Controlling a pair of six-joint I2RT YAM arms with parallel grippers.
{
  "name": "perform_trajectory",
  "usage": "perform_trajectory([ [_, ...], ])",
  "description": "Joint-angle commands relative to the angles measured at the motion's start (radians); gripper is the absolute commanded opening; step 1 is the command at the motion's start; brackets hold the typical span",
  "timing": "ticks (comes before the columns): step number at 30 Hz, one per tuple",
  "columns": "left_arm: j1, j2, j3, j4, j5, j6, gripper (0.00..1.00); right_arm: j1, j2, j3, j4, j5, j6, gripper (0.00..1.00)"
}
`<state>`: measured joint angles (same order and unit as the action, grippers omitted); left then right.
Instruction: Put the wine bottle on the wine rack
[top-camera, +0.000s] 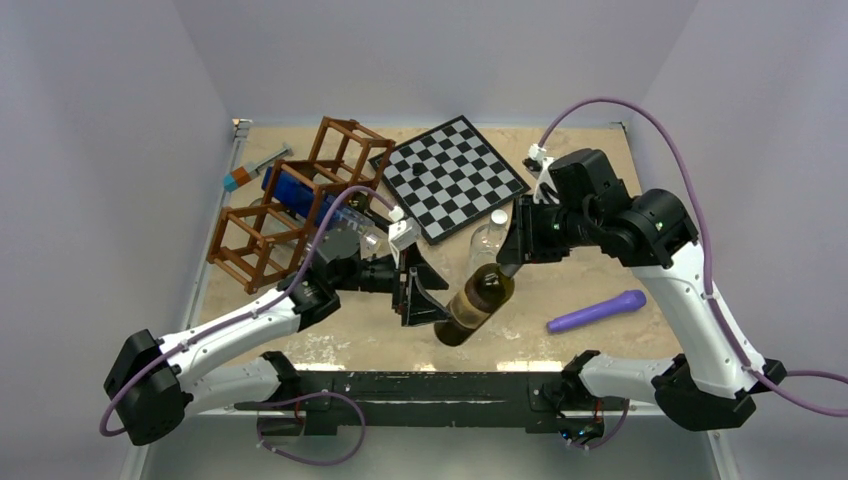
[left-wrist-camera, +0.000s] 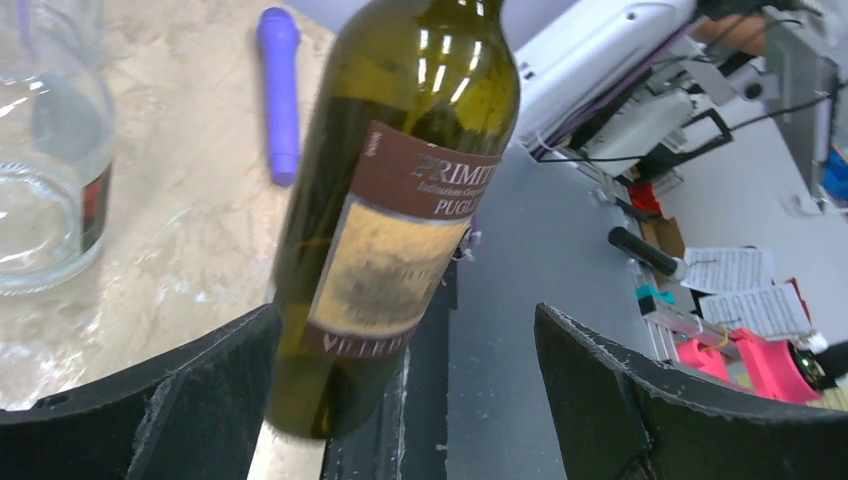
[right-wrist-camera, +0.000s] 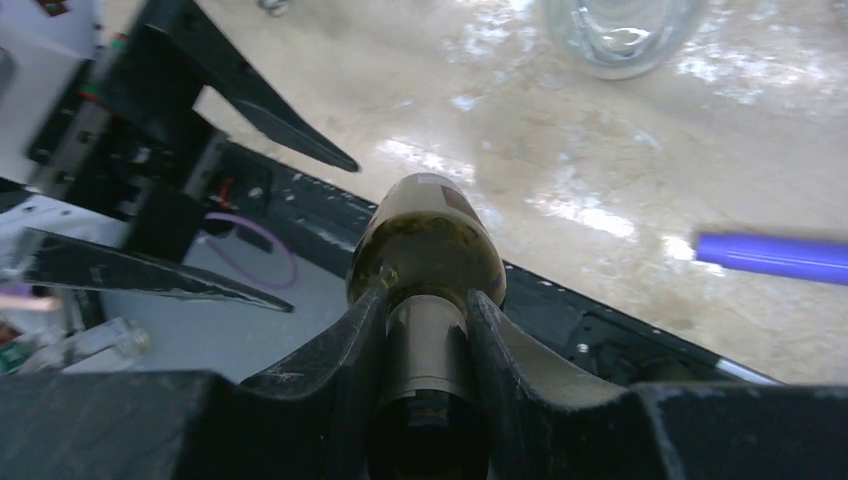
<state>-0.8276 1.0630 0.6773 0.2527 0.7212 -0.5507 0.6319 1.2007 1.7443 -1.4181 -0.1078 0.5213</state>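
Note:
A dark olive wine bottle (top-camera: 478, 304) with a brown and cream label (left-wrist-camera: 400, 240) hangs tilted over the table's near edge. My right gripper (right-wrist-camera: 428, 322) is shut on its foil-covered neck (right-wrist-camera: 430, 345), and in the overhead view that gripper (top-camera: 512, 258) holds the bottle's top. My left gripper (top-camera: 425, 290) stands open just left of the bottle's body; its two black fingers (left-wrist-camera: 170, 400) are wide apart, the bottle's lower part close to the left one. The reddish-brown wine rack (top-camera: 290, 205) lies at the table's back left, behind the left arm.
A clear glass bottle (top-camera: 487, 240) stands just behind the wine bottle. A purple cylinder (top-camera: 597, 311) lies to the right on the table. The black-and-white checkerboard (top-camera: 448, 177) sits at the back centre. A blue object (top-camera: 290, 188) rests in the rack, a syringe-like tool (top-camera: 255, 166) beside it.

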Motion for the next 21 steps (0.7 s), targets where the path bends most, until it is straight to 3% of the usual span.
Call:
perform_trajectory([
  [1, -0.017, -0.033, -0.063, 0.272, 0.109, -0.078, 0.99, 0.022, -0.016, 0.015, 0.210, -0.181, 0.122, 0.00],
  [7, -0.033, -0.032, -0.125, 0.370, 0.147, -0.109, 0.99, 0.029, 0.000, 0.047, 0.280, -0.267, 0.186, 0.00],
  [13, -0.033, -0.023, -0.073, 0.169, 0.141, 0.046, 0.99, 0.029, 0.002, 0.055, 0.373, -0.343, 0.263, 0.00],
  [15, -0.033, -0.029, -0.056, 0.129, 0.153, 0.075, 0.94, 0.028, -0.002, 0.055, 0.391, -0.351, 0.278, 0.00],
  [20, -0.033, -0.063, -0.008, -0.040, 0.128, 0.215, 0.41, 0.029, -0.012, 0.031, 0.428, -0.410, 0.292, 0.00],
  [21, -0.033, -0.066, 0.008, -0.076, 0.125, 0.246, 0.22, 0.028, -0.012, 0.027, 0.430, -0.416, 0.288, 0.00],
])
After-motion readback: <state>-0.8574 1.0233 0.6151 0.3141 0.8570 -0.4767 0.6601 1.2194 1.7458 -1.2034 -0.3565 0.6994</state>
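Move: The tilted wine bottle, its neck still held by the right hand, has its middle about 9 cm right of the wide-open left gripper, level with it fore-and-aft and nearly in height. From the left gripper, the clear bottle stands some 8 cm ahead, 11 cm right and 12 cm lower; the wine rack is roughly 19 cm ahead, 30 cm left and 12 cm below. From the right hand, the left gripper is about 8 cm back, 13 cm left and 8 cm down. Right hand carries the bottle about 6 cm left, rising; left hand backs 4 cm and pinches its body. ##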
